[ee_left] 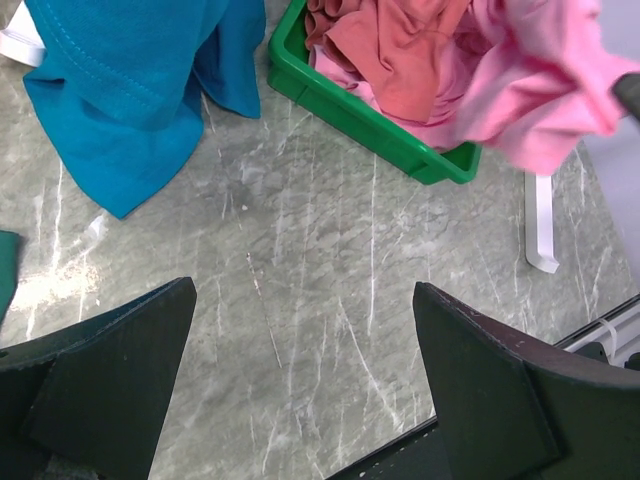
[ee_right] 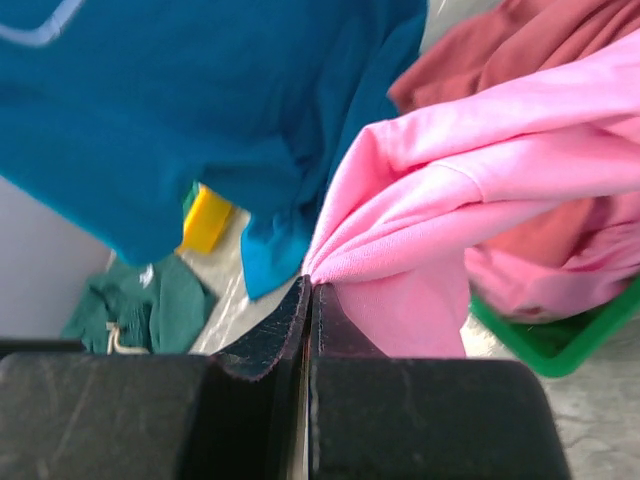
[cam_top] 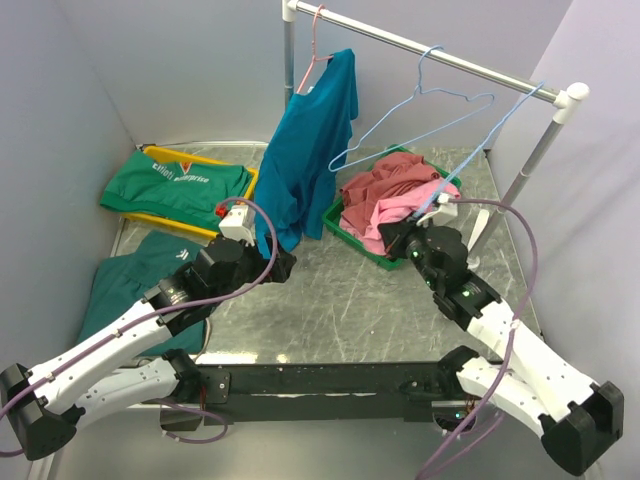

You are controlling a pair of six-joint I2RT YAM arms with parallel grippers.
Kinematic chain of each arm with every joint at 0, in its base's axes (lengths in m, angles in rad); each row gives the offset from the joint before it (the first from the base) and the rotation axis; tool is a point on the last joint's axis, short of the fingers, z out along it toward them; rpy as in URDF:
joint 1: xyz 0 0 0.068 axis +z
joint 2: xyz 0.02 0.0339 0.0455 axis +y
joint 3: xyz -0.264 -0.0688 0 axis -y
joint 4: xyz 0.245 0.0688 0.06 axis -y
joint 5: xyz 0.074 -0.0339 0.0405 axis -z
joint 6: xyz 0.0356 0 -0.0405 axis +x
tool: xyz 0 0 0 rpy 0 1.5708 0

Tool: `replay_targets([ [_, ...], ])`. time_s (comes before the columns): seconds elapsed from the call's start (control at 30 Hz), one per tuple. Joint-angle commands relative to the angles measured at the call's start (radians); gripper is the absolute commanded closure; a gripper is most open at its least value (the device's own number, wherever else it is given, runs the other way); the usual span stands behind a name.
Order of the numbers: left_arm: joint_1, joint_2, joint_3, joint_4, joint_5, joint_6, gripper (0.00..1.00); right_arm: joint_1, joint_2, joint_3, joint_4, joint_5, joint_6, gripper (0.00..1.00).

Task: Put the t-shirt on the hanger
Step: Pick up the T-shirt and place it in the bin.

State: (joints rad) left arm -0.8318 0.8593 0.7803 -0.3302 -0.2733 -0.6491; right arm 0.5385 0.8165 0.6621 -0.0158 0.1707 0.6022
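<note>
The bright pink t-shirt [cam_top: 425, 203] lies bunched in the green bin [cam_top: 345, 228], with one fold pulled up out of it. My right gripper [cam_top: 395, 238] is shut on that fold; in the right wrist view the pink cloth [ee_right: 470, 170] fans out from the pinched jaws [ee_right: 308, 285]. A light-blue wire hanger [cam_top: 456, 93] hangs on the rail [cam_top: 400, 40] above the bin, and a second one [cam_top: 490, 145] slants down toward the bin. My left gripper [cam_top: 285, 262] hovers open over bare table [ee_left: 305, 290], beside the hem of the teal-blue shirt [ee_left: 120, 90], holding nothing.
The teal-blue shirt [cam_top: 310, 150] hangs from a pink hanger [cam_top: 312, 60] at the rail's left end. A dusty rose garment [cam_top: 385, 180] shares the bin. A green shirt [cam_top: 175, 185] lies on a yellow tray, a dark green garment [cam_top: 130, 275] on the table. The rail's right post [cam_top: 530, 160] stands close to my right arm.
</note>
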Motion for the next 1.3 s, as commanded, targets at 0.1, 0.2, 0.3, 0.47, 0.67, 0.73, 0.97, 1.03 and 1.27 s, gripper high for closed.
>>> replay_targets([
  [0.1, -0.001, -0.016, 0.042, 0.039, 0.014, 0.006, 0.04, 0.063, 0.128, -0.010, 0.117, -0.037, 0.025, 1.00],
  [0.2, -0.001, -0.016, 0.048, 0.033, 0.006, 0.009, 0.04, 0.095, 0.171, -0.048, 0.180, 0.006, 0.024, 1.00],
  [0.3, -0.001, -0.022, 0.045, 0.030, 0.002, 0.014, 0.04, 0.127, 0.206, -0.076, 0.224, 0.039, 0.018, 1.00],
  [0.47, -0.001, -0.022, 0.043, 0.029, 0.000, 0.017, 0.03, 0.175, 0.222, -0.113, 0.275, 0.090, 0.013, 1.00],
  [0.67, -0.001, -0.016, 0.053, 0.037, 0.000, 0.026, 0.04, 0.299, 0.207, 0.011, 0.157, 0.226, -0.053, 1.00],
  [0.73, 0.000, -0.013, 0.059, 0.039, 0.002, 0.026, 0.04, 0.340, 0.188, 0.065, 0.088, 0.251, -0.085, 1.00],
  [0.97, 0.000, -0.013, 0.089, 0.052, -0.012, 0.037, 0.04, 0.391, 0.138, 0.313, -0.042, 0.201, -0.147, 1.00],
  [1.03, -0.001, -0.013, 0.100, 0.059, -0.014, 0.039, 0.03, 0.399, 0.139, 0.353, -0.062, 0.178, -0.156, 1.00],
  [1.27, 0.000, 0.004, 0.140, 0.069, -0.014, 0.058, 0.04, 0.416, 0.162, 0.548, -0.104, 0.176, -0.197, 1.00],
])
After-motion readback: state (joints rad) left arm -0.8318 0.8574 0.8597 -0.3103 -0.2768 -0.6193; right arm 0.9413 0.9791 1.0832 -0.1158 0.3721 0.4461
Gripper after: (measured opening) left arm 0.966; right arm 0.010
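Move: I already pinch an edge of the pink T-shirt in my right hand. My open left gripper is some 26 cm to this hand's left, about 6 cm nearer the base and 3 cm lower. From my right hand, the green bin is 13 cm ahead, 5 cm right and 20 cm below, and the hanging blue T-shirt is 15 cm ahead and 20 cm left at like height. From my left hand, the pinched edge is 6 cm ahead, 26 cm right and slightly above. My right hand keeps its pinch on the pink T-shirt and dips about 9 cm while swinging left towards my left hand. Still working left, to some 9 cm in all, it then climbs steeply by about 21 cm and draws back a little, fingers tipping up and turning counter-clockwise. Late on, my left hand rises about 4 cm, jaws still open. ##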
